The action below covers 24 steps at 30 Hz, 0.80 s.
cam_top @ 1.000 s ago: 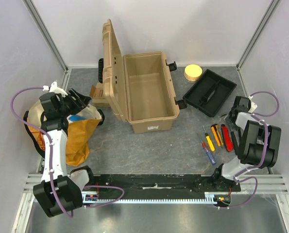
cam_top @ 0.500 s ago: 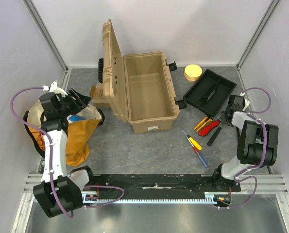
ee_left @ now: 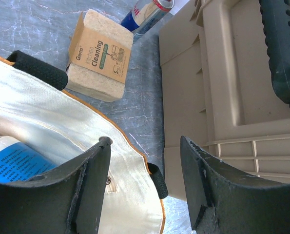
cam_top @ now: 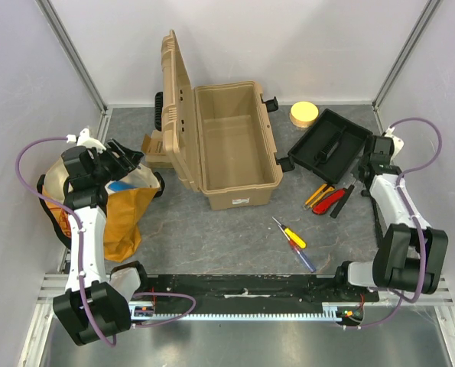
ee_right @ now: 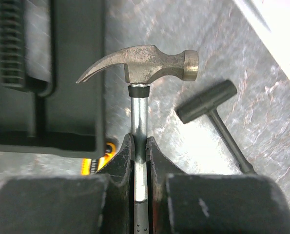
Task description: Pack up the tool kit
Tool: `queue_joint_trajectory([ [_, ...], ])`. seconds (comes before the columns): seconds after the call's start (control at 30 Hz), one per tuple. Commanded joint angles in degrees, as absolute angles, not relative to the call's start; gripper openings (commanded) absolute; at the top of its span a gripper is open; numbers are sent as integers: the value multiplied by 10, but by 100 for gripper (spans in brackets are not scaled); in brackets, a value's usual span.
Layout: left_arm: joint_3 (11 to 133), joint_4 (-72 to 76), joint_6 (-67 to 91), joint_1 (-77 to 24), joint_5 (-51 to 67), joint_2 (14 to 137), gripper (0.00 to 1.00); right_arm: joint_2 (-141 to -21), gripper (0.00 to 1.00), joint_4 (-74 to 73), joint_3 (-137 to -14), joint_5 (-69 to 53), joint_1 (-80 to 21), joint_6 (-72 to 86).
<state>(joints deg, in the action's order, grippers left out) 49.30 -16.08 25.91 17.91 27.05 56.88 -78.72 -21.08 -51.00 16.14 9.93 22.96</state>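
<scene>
The tan toolbox point(cam_top: 239, 196) stands open in the middle with its lid point(ee_left: 222, 73) upright on the left. Its black inner tray point(cam_top: 330, 145) lies on the table to the right. My right gripper point(ee_right: 140, 144) is shut on the steel shaft of the hammer point(ee_right: 145, 63), whose head sits just beside the tray point(ee_right: 62, 97). The hammer's black grip point(cam_top: 342, 200) trails toward me. Yellow and red utility knives point(cam_top: 323, 197) lie beside it; a yellow-handled screwdriver point(cam_top: 292, 235) and a blue one point(cam_top: 304, 258) lie nearer. My left gripper point(ee_left: 145, 146) hangs open over the cloth bag point(ee_left: 52, 131).
A black T-handle tool point(ee_right: 213, 105) lies right of the hammer head. A cardboard sponge box point(ee_left: 98, 56) and a can point(ee_left: 147, 12) sit behind the lid. A round yellow disc point(cam_top: 304, 114) sits at the back right. Walls close in both sides.
My right gripper has shut on the hammer and swung toward the tray at the back. The screwdrivers have been swept left and turned. The left arm has not moved.
</scene>
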Motion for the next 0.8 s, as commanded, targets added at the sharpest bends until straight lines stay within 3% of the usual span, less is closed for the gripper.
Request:
queue_joint_trajectory([
  [0.0,490,-142,263,178,265,556,64,-731,0,-227,-588,154,80,236],
  [0.33,490,-146,264,178,266,555,64,-705,0,-167,-698,19,-88,251],
  [0.6,489,-146,261,178,261,553,64,-801,0,-67,-771,88,-285,223],
  [0.77,486,-147,258,178,251,549,64,-911,0,-46,-844,118,-328,221],
])
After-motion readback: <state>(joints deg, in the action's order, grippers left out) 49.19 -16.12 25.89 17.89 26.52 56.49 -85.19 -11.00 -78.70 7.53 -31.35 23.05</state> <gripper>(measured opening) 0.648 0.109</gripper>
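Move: The right hand already holds the hammer just above its black grip. The open toolbox it is taken to lies about 38 cm to the left and 12 cm farther out, with its middle near hand height. Its raised lid stands about 15 cm beyond it to the left, and the black tray lies 14 cm ahead and 6 cm left of the hand. The red tool is 5 cm back and 7 cm left. From the left hand, the toolbox is roughly 29 cm right, 12 ahead and 16 lower. The right hand keeps its shut grip on the hammer's shaft and carries it up off the tool area and then, still climbing, in a fast leftward sweep towards and over the toolbox, about 33 cm left and 20 cm up, levelling off with a slight dip at the end. It drifts some 7 cm forward on the way, while the wrist swings about 50 degrees counter-clockwise and the fingers tip up from steeply down to nearly level, so that the hammer head leads away from the robot. ##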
